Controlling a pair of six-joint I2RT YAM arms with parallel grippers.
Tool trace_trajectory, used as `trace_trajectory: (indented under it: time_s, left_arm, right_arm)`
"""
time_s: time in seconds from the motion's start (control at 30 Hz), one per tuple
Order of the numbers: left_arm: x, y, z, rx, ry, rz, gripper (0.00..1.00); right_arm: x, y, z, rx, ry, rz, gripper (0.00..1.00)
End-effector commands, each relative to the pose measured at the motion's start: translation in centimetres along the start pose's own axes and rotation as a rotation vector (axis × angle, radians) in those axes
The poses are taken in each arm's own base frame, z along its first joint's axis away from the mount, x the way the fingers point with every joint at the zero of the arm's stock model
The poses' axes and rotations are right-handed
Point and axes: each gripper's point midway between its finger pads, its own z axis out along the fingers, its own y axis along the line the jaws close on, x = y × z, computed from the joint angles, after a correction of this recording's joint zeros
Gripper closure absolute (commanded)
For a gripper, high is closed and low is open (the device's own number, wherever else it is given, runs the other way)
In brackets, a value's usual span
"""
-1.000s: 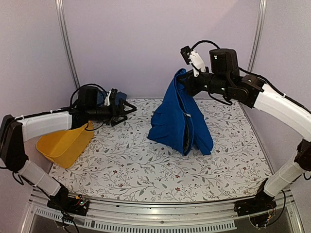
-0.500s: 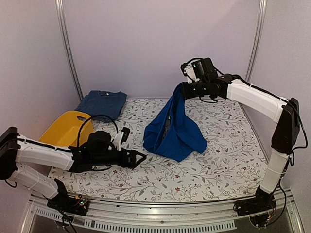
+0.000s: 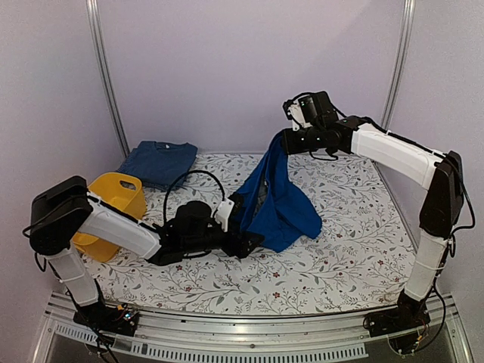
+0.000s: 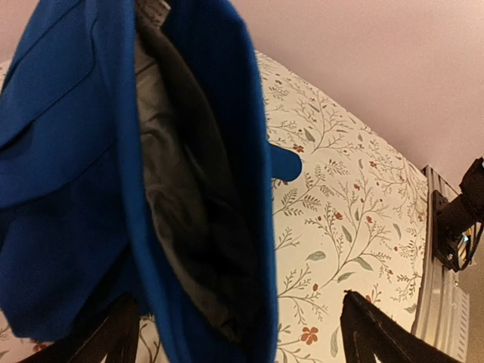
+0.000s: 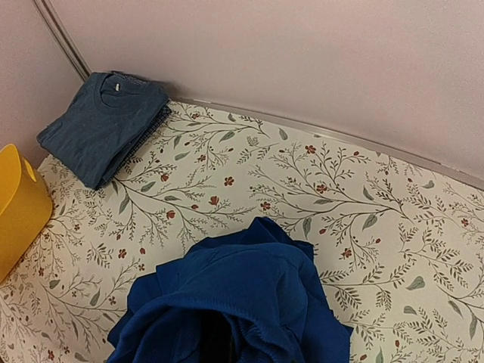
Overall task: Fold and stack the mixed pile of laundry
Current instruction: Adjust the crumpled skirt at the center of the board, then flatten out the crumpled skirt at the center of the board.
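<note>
A royal-blue garment (image 3: 280, 200) with a dark grey lining (image 4: 181, 197) hangs from my right gripper (image 3: 286, 141), which is shut on its top edge; its lower part rests bunched on the table. From the right wrist the cloth (image 5: 249, 302) hides the fingers. My left gripper (image 3: 246, 225) lies low over the table at the garment's lower left edge, open, with the hanging hem (image 4: 144, 249) between its wide-set fingertips (image 4: 374, 333). A folded dark navy-teal shirt (image 3: 159, 162) lies at the back left.
A yellow plastic tub (image 3: 113, 206) stands at the left, behind my left arm, and also shows at the left edge of the right wrist view (image 5: 15, 208). The floral tablecloth (image 3: 348, 249) covers the table. Metal rail (image 3: 249, 333) runs along the near edge.
My left arm swung from the back left by the tub down to the front and then right, up to the garment's hem. My right arm drew back and lowered the garment onto the table.
</note>
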Motion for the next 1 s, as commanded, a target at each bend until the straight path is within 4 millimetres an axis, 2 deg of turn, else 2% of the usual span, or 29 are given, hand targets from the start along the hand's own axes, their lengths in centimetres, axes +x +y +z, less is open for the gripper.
trace_trajectory:
  time_s: [0.0,0.03,0.1,0.17,0.2,0.33,0.37,0.47,0.57,0.67,0.73,0.8,0.87,0.97]
  left_arm:
    - [-1.6,-2.1,1.6,0.061,-0.061,0.056,0.13]
    - [-1.8,-1.9,1.8,0.048,-0.063,0.049,0.2]
    - [-3.1,-0.6,1.8,-0.028,-0.083,0.016,0.44]
    - [-4.6,1.6,1.5,-0.129,-0.074,-0.058,0.86]
    - [-5.5,2.3,1.2,-0.159,-0.068,-0.083,1.0]
    - [-11.4,4.3,-1.1,-0.228,-0.14,-0.114,1.0]
    - [-12.9,5.0,-1.8,-0.252,-0.152,-0.119,1.0]
    - [-18.0,9.2,-4.5,-0.363,-0.146,-0.159,1.0]
    - [-22.3,11.0,-6.8,-0.366,-0.127,-0.093,1.0]
    - [-26.4,10.0,-8.3,-0.34,-0.119,0.054,1.0]
    - [-28.3,8.7,-8.7,-0.305,-0.102,0.143,1.0]
    - [-29.8,7.3,-9.2,-0.261,-0.095,0.206,1.0]
    - [-31.4,5.6,-10.4,-0.213,-0.116,0.251,1.0]
    - [-33.1,2.7,-13.4,-0.146,-0.166,0.297,1.0]
  right_arm:
    - [-1.8,-0.7,0.0,-0.002,-0.049,0.03,1.0]
    - [-1.8,-0.8,0.0,0.002,-0.048,0.031,1.0]
    - [-2.0,-1.3,-0.2,0.008,-0.05,0.036,1.0]
    - [-2.3,-2.1,-0.8,0.021,-0.056,0.044,1.0]
    - [-2.4,-2.5,-1.0,0.024,-0.057,0.046,1.0]
    - [-3.5,-4.6,-3.3,0.027,-0.088,0.069,1.0]
    - [-4.2,-5.0,-4.4,0.029,-0.109,0.071,1.0]
    - [-6.2,-7.0,-7.7,0.057,-0.169,0.066,1.0]
    - [-8.4,-9.2,-11.6,0.078,-0.244,0.054,1.0]
    - [-10.6,-10.0,-15.4,0.056,-0.319,0.022,1.0]
    - [-12.1,-9.3,-18.3,0.032,-0.376,-0.032,1.0]
    - [-13.0,-8.2,-20.5,0.005,-0.407,-0.116,1.0]
    - [-13.1,-6.8,-22.4,-0.052,-0.427,-0.163,1.0]
    - [-12.4,-5.0,-25.8,-0.128,-0.434,-0.189,1.0]
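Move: The free edge of the blue skirt's waist opening hangs almost between the left hand's open fingers, about 2 cm ahead, 2 cm to the right and 1 cm above. From that hand, the skirt's lower folds are roughly 12 cm ahead, 11 cm right and 8 cm down; the yellow basket is some 13 cm ahead and 43 cm left. The right hand, already gripping the waist, has that free edge about 18 cm back, 8 cm left and 15 cm below. Rightward by a bare 2 cm, the left hand slips onto the free waist edge and shuts on it, then sweeps forward about 15 cm and left, climbing steeply to some 30 cm higher while its fingers tip up. The right hand keeps its grip and pulls away to the right about 12 cm, rising nearly 20 cm and easing back, to spread the waist between them. ##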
